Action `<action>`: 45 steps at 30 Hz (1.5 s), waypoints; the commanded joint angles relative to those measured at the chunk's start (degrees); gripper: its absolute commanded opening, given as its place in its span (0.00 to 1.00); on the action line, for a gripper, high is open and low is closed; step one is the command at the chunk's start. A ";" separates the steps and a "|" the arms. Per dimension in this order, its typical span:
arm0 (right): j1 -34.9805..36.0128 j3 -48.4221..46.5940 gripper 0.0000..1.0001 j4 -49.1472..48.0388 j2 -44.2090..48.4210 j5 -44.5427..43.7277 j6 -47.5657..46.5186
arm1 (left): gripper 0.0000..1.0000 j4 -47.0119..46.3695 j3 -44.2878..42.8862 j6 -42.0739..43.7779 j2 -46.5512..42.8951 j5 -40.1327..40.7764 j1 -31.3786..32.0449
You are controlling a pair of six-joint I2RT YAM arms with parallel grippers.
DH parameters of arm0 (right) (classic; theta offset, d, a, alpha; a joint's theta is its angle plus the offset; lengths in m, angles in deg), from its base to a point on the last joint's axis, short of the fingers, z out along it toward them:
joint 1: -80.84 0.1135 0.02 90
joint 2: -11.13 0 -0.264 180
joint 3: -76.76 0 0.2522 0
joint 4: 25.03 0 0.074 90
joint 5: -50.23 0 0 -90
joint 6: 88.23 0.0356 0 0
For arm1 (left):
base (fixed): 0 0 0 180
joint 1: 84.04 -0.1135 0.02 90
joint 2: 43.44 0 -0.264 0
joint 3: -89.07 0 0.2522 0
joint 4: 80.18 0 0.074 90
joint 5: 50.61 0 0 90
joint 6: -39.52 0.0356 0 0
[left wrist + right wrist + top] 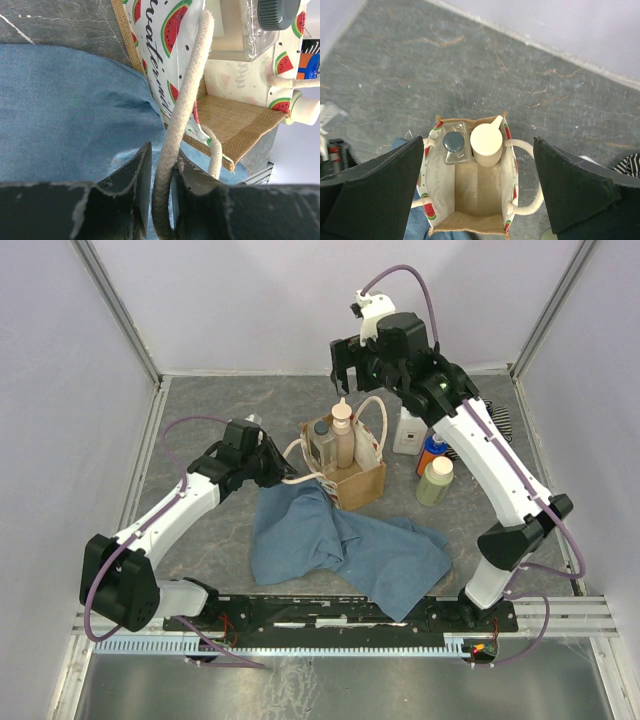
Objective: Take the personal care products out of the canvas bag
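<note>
The canvas bag (pixel 362 483) stands mid-table, mouth up, with a watermelon print on the outside of its side panels. Inside it are a tan pump bottle (pixel 343 432) and a clear square bottle with a dark cap (pixel 454 141), side by side against the far wall. My left gripper (pixel 161 175) is shut on the bag's cream rope handle (pixel 185 105) at the bag's left. My right gripper (pixel 479 150) hangs open high above the bag, with nothing between its fingers (pixel 385 185). An orange bottle with a blue cap (pixel 432 451) and a pale yellow-green bottle (pixel 435 481) stand on the table right of the bag.
A large blue-grey cloth (pixel 345 545) lies crumpled in front of and under the bag's left side. A white bottle (pixel 409 430) stands behind the orange one. A striped cloth (pixel 503 420) lies at the far right. Frame posts and walls enclose the table.
</note>
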 commanded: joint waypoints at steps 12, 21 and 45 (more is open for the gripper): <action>-0.04 -3.67 0.98 2.93 -13.99 -0.32 0.59 | 0.28 1.73 -1.15 1.13 -2.82 -0.29 0.25; 0.00 0.21 0.96 2.06 -16.21 -1.64 0.99 | 0.28 1.15 -0.49 1.15 -2.53 -0.90 0.27; -2.00 1.09 0.51 1.74 -16.75 -0.40 3.36 | 0.28 1.61 0.50 1.81 -2.86 -0.79 0.18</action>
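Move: The pump bottle stands at the far end of the bag. Its middle is about 27 cm below my right hand, 4 cm ahead and 2 cm to the left, with its pump head some 18 cm below me. The clear bottle is roughly 6 cm to the left of it, and the bag's right handle arches 8 cm to its right. The white bottle is 7 cm ahead of my right hand and 18 cm to its right. From my left hand, the pump bottle lies 15 cm ahead, 17 cm to the right and 5 cm lower. I drop my open right hand about 18 cm onto the pump bottle, quickly at first and then easing down, working some 5 cm forward and tipping the fingers roughly 20 degrees farther down. Over the lower part I close the fingers until they pinch the pump head from both sides. My left hand stays put and keeps its hold on the bag's left handle. ##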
